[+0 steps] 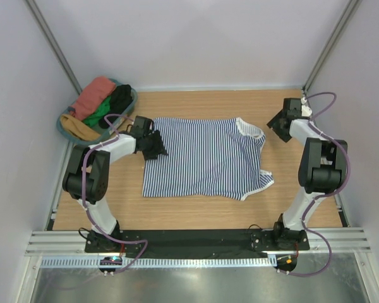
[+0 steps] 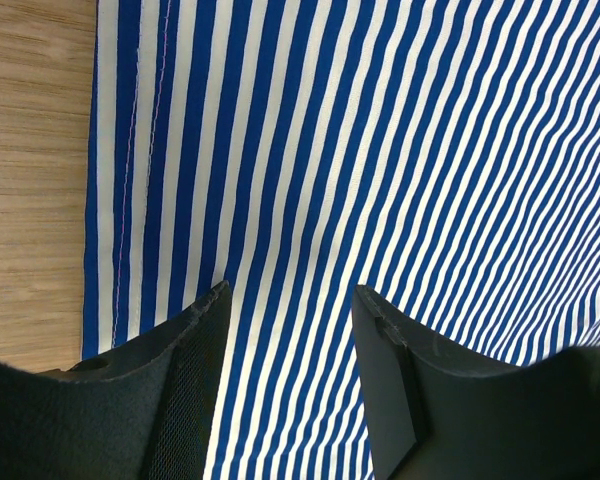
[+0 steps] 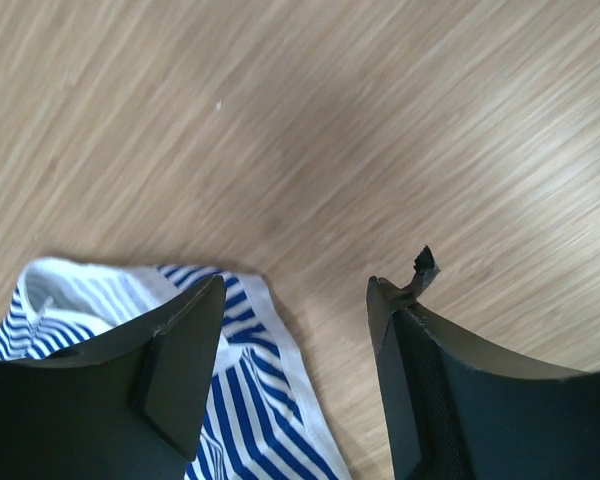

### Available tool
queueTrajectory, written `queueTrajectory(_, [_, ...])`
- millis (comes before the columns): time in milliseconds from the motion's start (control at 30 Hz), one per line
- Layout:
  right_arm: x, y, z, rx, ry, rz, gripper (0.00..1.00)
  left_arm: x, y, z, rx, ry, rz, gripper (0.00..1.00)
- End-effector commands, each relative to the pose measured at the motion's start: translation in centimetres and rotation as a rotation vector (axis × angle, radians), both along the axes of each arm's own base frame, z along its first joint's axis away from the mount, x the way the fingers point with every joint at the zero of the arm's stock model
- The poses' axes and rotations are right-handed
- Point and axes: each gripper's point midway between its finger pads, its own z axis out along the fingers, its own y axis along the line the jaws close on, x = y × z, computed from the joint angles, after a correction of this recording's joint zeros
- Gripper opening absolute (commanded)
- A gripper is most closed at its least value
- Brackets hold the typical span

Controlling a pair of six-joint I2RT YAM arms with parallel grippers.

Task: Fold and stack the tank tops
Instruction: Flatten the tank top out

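Observation:
The navy-and-white striped tank top lies spread flat on the wooden table, hem to the left and white-trimmed straps to the right. My left gripper hovers over its left part near the hem. In the left wrist view the left gripper stands open, with only the striped cloth below it. My right gripper is at the back right, just beyond the strap. In the right wrist view it is open over bare wood, and the strap's white-edged end lies under its left finger. A rust-red cloth lies bundled in the basket.
A teal basket at the back left corner holds several bunched garments in rust-red, green, black and mustard. Grey walls with metal posts close in the table on three sides. Bare wood shows to the right of the top and in front of it.

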Motion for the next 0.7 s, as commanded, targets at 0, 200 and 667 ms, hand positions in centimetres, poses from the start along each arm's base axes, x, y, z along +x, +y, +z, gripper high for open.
queueTrajectory(0, [0.2,2.0,2.2,0.046,-0.091,0.063,0.65,-1.5,2.4,-2.7,0.103,0.073,0.02,0.54])
queueTrajectory(200, [-0.5,3.6,1.9,0.071,-0.078,0.151,0.63,-1.5,2.4,-2.7,0.1,0.072,0.019,0.54])
queueTrajectory(667, [-0.4,5.5,-0.5,0.042,-0.015,0.177,0.21,-1.6,2.4,-2.4,0.097,0.064,0.018,0.54])
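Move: Roughly 6 cm to the right hand's left, 2 cm back and 5 cm below is the near strap corner of the tank top's white-bound neckline. The neckline's far corner is some 15 cm left and 5 cm ahead of this hand. The other folded strap end lies about 21 cm back and 4 cm left. From the left hand, over the hem end, the near strap corner is about 44 cm to the right and 7 cm ahead. Swinging left about 6 cm towards the near strap corner from the bare wood beside it, the right hand also draws back some 2 cm and sinks slightly, turning about 10 degrees counter-clockwise. The half-open fingers narrow sharply only at the very end, over the cloth's edge; whether they touch the fabric can't be seen. ##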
